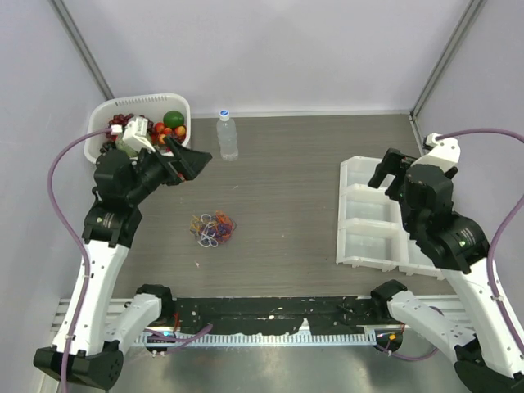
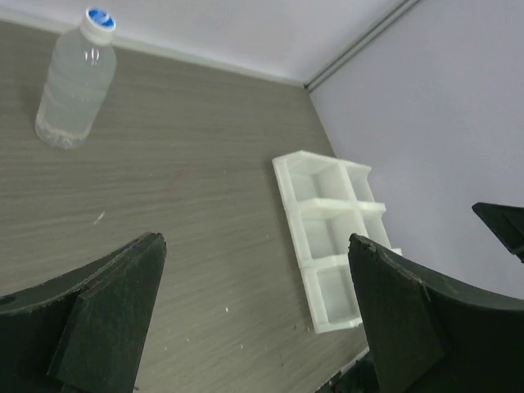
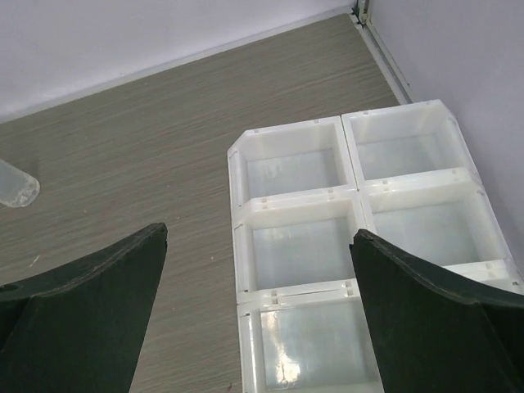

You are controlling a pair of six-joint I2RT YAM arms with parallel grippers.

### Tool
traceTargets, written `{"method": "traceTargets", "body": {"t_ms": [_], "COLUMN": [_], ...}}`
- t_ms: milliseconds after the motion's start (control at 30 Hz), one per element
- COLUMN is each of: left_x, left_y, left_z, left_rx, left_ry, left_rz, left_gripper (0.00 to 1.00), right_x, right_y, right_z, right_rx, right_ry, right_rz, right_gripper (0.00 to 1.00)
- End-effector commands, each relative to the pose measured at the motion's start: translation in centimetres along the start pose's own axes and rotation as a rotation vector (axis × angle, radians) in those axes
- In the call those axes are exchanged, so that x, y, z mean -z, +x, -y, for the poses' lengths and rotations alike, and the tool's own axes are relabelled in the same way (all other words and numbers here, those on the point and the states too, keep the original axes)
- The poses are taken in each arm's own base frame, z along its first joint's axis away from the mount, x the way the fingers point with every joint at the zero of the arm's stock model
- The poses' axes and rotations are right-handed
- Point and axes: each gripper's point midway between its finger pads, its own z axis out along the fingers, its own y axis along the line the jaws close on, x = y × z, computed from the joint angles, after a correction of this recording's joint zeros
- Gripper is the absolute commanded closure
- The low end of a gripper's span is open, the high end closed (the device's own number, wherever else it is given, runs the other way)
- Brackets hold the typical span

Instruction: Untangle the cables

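The cables [image 1: 213, 229] lie in one small tangled heap of thin red, orange, yellow, blue and purple loops on the table, left of the middle. My left gripper [image 1: 190, 159] hangs open above the table's back left, well behind the heap; nothing sits between its black fingers [image 2: 115, 303]. The right gripper [image 1: 391, 172] is open too, raised over the white tray [image 1: 368, 221], with empty fingers [image 3: 426, 311]. Neither wrist view shows the cables.
A clear water bottle [image 1: 227, 136] with a blue cap stands at the back, also seen in the left wrist view as a bottle [image 2: 75, 82]. A white basket [image 1: 176, 102] of fruit sits in the back left corner. The tray [image 3: 352, 196] has several empty compartments.
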Motion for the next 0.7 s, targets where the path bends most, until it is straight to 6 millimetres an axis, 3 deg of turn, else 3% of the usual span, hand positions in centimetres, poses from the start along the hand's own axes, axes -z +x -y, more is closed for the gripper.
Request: {"method": "traceTargets", "body": {"t_ms": [0, 100, 167, 200, 233, 267, 300, 333, 367, 400, 467, 533, 567, 600, 633, 667], "left_x": [-0.7, -0.7, -0.5, -0.1, 0.4, 0.8, 1.3, 1.8, 2.3, 2.7, 4.2, 4.9, 5.1, 5.3, 5.4, 5.5], "left_y": [4.7, 8.4, 10.5, 10.9, 11.5, 11.8, 12.2, 12.7, 12.9, 13.2, 13.7, 14.0, 14.2, 14.3, 14.6, 14.8], "left_z": [-1.8, -3.4, -6.2, -7.3, -8.3, -9.2, -10.0, -11.1, -11.7, -12.4, -13.6, -14.5, -14.9, -15.1, -15.3, -15.4], "left_rx": [0.056, 0.104, 0.123, 0.133, 0.151, 0.178, 0.213, 0.247, 0.272, 0.284, 0.311, 0.303, 0.294, 0.285, 0.28, 0.28], "left_ry": [-0.013, -0.035, -0.141, -0.193, -0.239, -0.29, -0.338, -0.393, -0.429, -0.461, -0.553, -0.596, -0.608, -0.618, -0.626, -0.632], "left_rz": [-0.208, -0.347, -0.365, -0.344, -0.325, -0.296, -0.271, -0.244, -0.211, -0.196, -0.176, -0.156, -0.149, -0.15, -0.163, -0.174], "left_gripper": [0.05, 0.12, 0.17, 0.18, 0.18, 0.18, 0.18, 0.18, 0.17, 0.17, 0.18, 0.19, 0.21, 0.23, 0.28, 0.3], "right_x": [-3.0, -5.2, -5.5, -4.5, -4.6, -3.2, -3.0, -2.2, -1.6, -1.0, -0.5, -0.2, 0.2, 0.0, 0.5, 0.2], "right_y": [2.5, 5.0, 7.4, 9.4, 9.8, 11.8, 12.2, 15.0, 14.9, 17.3, 18.5, 20.5, 20.7, 22.4, 22.4, 24.2], "right_z": [-1.9, -6.7, -12.1, -15.0, -17.6, -20.3, -22.9, -25.3, -27.4, -29.4, -33.0, -35.4, -36.4, -37.4, -38.5, -39.0], "right_rx": [0.052, 0.013, -0.021, -0.025, -0.07, -0.06, -0.111, -0.106, -0.145, -0.148, -0.21, -0.233, -0.244, -0.246, -0.256, -0.243], "right_ry": [0.009, -0.115, -0.298, -0.406, -0.466, -0.552, -0.611, -0.662, -0.718, -0.747, -0.809, -0.85, -0.881, -0.887, -0.92, -0.914], "right_rz": [-0.087, -0.201, -0.269, -0.317, -0.311, -0.342, -0.33, -0.399, -0.387, -0.449, -0.458, -0.481, -0.495, -0.525, -0.539, -0.572], "right_gripper": [0.01, 0.01, 0.01, 0.01, 0.01, 0.01, 0.01, 0.01, 0.01, 0.01, 0.05, 0.21, 0.34, 0.39, 0.45, 0.51]}}
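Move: The tangled cables lie about 4 cm back from the left hand, nearly straight under it and some 36 cm down. From the right hand they are roughly 43 cm to the left, about level forward, and 33 cm below. The bottle stands around 20 cm ahead and 4 cm right of the left hand, the fruit basket about 22 cm ahead and 21 cm left of that hand. The white tray's middle lies some 3 cm ahead and 10 cm right of the right hand, low beneath it. Swing the right gripper fast to the left, about 36 cm, off the tray and in beside the cables, sinking as it goes, turning counter-clockwise and tipping its fingers down, and half close it on the way. Lower the left gripper about 19 cm over the cables, drifting back and then left, tip it some 30 degrees down, and narrow its fingers slightly; touch nothing yet. ##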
